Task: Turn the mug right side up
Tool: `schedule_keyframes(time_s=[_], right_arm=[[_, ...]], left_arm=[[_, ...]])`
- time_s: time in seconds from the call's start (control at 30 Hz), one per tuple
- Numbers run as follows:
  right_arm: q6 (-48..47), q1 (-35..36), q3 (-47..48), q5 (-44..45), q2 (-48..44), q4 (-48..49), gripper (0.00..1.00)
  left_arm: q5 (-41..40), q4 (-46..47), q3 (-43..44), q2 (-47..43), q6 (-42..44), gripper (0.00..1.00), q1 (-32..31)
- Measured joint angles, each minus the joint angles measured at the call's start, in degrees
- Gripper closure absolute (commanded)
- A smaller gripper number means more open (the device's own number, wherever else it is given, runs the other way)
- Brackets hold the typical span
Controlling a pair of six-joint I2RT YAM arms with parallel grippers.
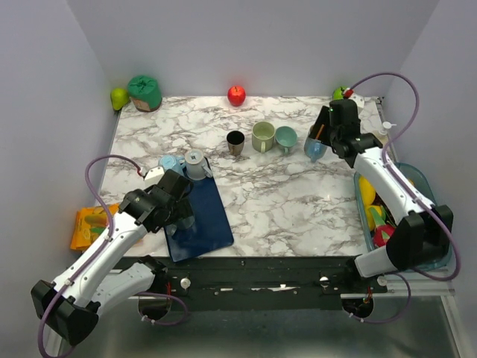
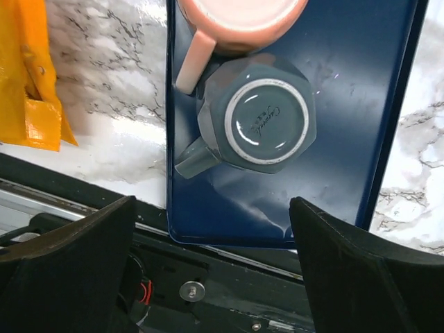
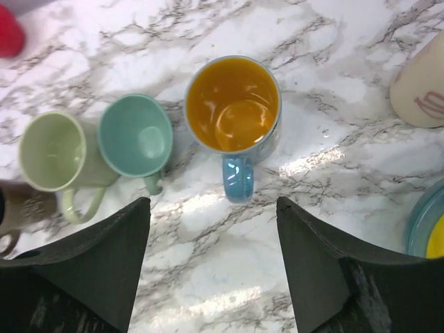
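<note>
A blue mug (image 3: 234,114) with an orange inside stands upright on the marble table (image 1: 276,194), its handle toward my right gripper (image 3: 211,208). That gripper is open just behind it with nothing between its fingers, and in the top view it (image 1: 324,140) hangs over the mug (image 1: 314,148). My left gripper (image 2: 211,208) is open over the near end of a dark blue tray (image 2: 361,104). On the tray a dark grey mug (image 2: 266,121) stands upside down, base ring up. A pink mug (image 2: 236,21) touches its far side.
A pale green mug (image 3: 52,152), a teal mug (image 3: 135,135) and a dark cup (image 1: 235,142) stand upright left of the blue mug. A grey mug (image 1: 196,164) sits at the tray's far end. Right of the table is a bin (image 1: 417,179) of toy fruit; an orange packet (image 2: 31,76) lies left.
</note>
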Motion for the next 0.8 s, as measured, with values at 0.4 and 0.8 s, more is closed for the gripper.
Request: schedule_keyframes(time_s=[0.4, 0.8], right_arm=[[3.9, 0.0, -1.9, -10.2, -15.6, -3.3, 0.19], [7.0, 0.0, -5.7, -14.6, -23.3, -5.9, 0.19]], left_arm=[[8.0, 14.6, -9.6, 2.1, 5.9, 0.01, 1.1], [8.3, 18.2, -9.3, 9.6, 10.4, 0.01, 3.1]])
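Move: The dark grey mug, upside down in the tray, lies about 5 cm ahead of the left hand, 3 cm to its right and 8 cm below. The pink mug is some 8 cm farther out than the grey mug and 3 cm left of it; the orange bag lies roughly 24 cm left of the left hand and 3 cm ahead. From the right hand, the grey mug is about 18 cm back and 44 cm left, while the upright blue mug is about 8 cm ahead, 1 cm right and 13 cm below. The left hand, fingers staying wide open, sinks about 6.5 cm towards the grey mug, slipping a little right at first and then forward, while it turns about 10 degrees clockwise and its fingertips come down around the mug's upturned base; contact can't be seen. Meanwhile the right hand, already free and open, draws back and up from the blue mug, some 9 cm each way, rolling its left side upward as it leaves. ##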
